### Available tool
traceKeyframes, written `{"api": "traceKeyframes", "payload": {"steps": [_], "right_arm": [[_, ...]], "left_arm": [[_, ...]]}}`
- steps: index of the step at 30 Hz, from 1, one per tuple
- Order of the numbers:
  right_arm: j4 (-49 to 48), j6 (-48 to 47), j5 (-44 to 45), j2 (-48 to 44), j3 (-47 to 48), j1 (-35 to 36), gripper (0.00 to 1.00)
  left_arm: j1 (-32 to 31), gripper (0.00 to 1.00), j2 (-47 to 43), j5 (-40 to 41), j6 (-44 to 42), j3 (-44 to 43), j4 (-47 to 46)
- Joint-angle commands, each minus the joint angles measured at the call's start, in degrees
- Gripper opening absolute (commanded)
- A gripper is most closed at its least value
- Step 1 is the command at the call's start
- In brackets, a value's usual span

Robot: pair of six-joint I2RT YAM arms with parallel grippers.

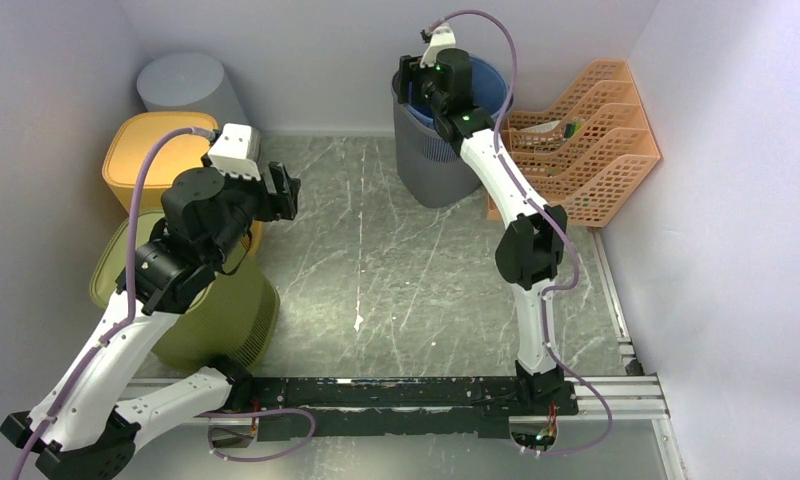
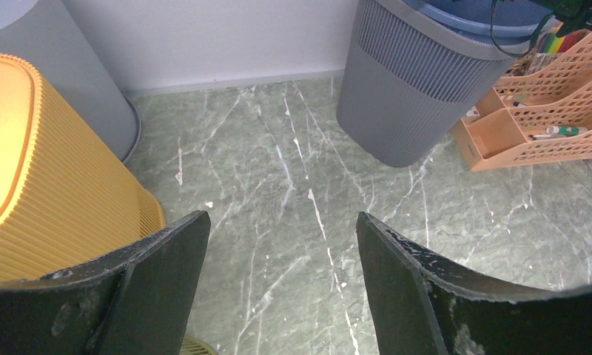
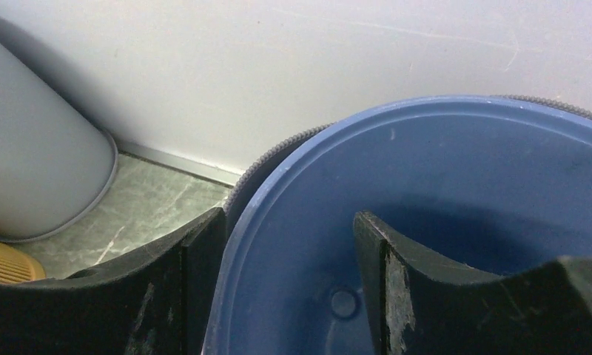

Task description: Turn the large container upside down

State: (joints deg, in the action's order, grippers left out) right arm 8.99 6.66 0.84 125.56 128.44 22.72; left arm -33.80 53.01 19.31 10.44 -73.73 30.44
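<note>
The large container point(image 1: 431, 170) is a grey ribbed bin with a blue liner, standing upright at the back of the table; it also shows in the left wrist view point(image 2: 404, 89). My right gripper point(image 1: 423, 85) hangs over its left rim. In the right wrist view the right gripper point(image 3: 289, 218) straddles the blue rim point(image 3: 293, 166). One finger point(image 3: 197, 266) is outside against the wall. The other finger point(image 3: 382, 259) is inside, clear of the wall, so the jaws stand open. My left gripper point(image 1: 284, 192) is open over bare table point(image 2: 282, 222), far left of the container.
A yellow bin point(image 1: 156, 160) and an olive bin point(image 1: 216, 320) stand under the left arm. A grey upturned bin point(image 1: 181, 85) sits in the back left corner. An orange file rack point(image 1: 586, 150) stands right beside the large container. Walls close in on three sides.
</note>
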Motion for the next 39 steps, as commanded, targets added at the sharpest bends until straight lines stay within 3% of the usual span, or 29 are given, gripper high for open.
{"api": "traceKeyframes", "payload": {"steps": [1,9,11,12,18,21,23,31,39], "right_arm": [[1.88,0.26,0.67,2.85,3.11,-0.32,0.63],[2.43,1.02,-0.2,4.33,2.61,-0.05,0.59],[2.18,0.47,0.55,3.82,0.98,-0.04,0.49],[2.17,0.12,1.06,3.43,0.06,-0.04,0.39],[2.91,-1.91,5.11,0.65,-6.05,-0.04,0.23],[5.9,-3.36,4.8,0.2,-6.37,0.0,0.05],[7.9,-4.23,3.78,-0.53,-6.81,0.06,0.0],[11.77,-4.8,-8.28,-8.94,-11.36,0.4,0.0],[10.82,-5.93,-8.9,-23.81,-26.17,3.69,0.0]], "left_arm": [[0.14,0.84,-1.06,1.15,-1.11,-0.07,1.07],[0.16,0.85,-1.58,2.05,-1.64,-0.4,1.97],[0.14,0.85,-1.72,2.14,-1.6,-0.37,2.23],[0.14,0.85,-1.81,2.22,-1.53,-0.28,2.26],[0.14,0.85,-2.64,2.44,-1.34,0.17,2.26],[0.14,0.85,-2.73,2.25,-1.17,-0.04,2.47],[0.14,0.85,-2.84,2.08,-0.96,-0.09,2.56],[0.14,0.85,-3.4,1.8,0.12,0.0,2.35],[0.14,0.84,-4.31,0.91,1.24,1.09,2.04]]}}
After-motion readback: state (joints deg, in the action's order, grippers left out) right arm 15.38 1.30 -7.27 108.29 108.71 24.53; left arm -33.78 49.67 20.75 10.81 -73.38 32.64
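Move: The blue container stands nested in the dark grey bin, with its left rim right at the open right fingers. The middle of both is about 9 cm to the right, 3 cm farther out and 15 cm below. The orange tray rack's middle lies some 33 cm right, level ahead and lower; the grey upturned container is about 37 cm left. From the left gripper the blue container is roughly 36 cm ahead and 31 cm right. Ease the right gripper down and slightly left over the blue container's left rim, 2 cm or so, and shut the fingers to pinch the rim, one finger inside and one outside. Then, keeping the pinch, draw back towards the base about 9 cm at growing speed, turning the hand some 10 degrees counter-clockwise. ##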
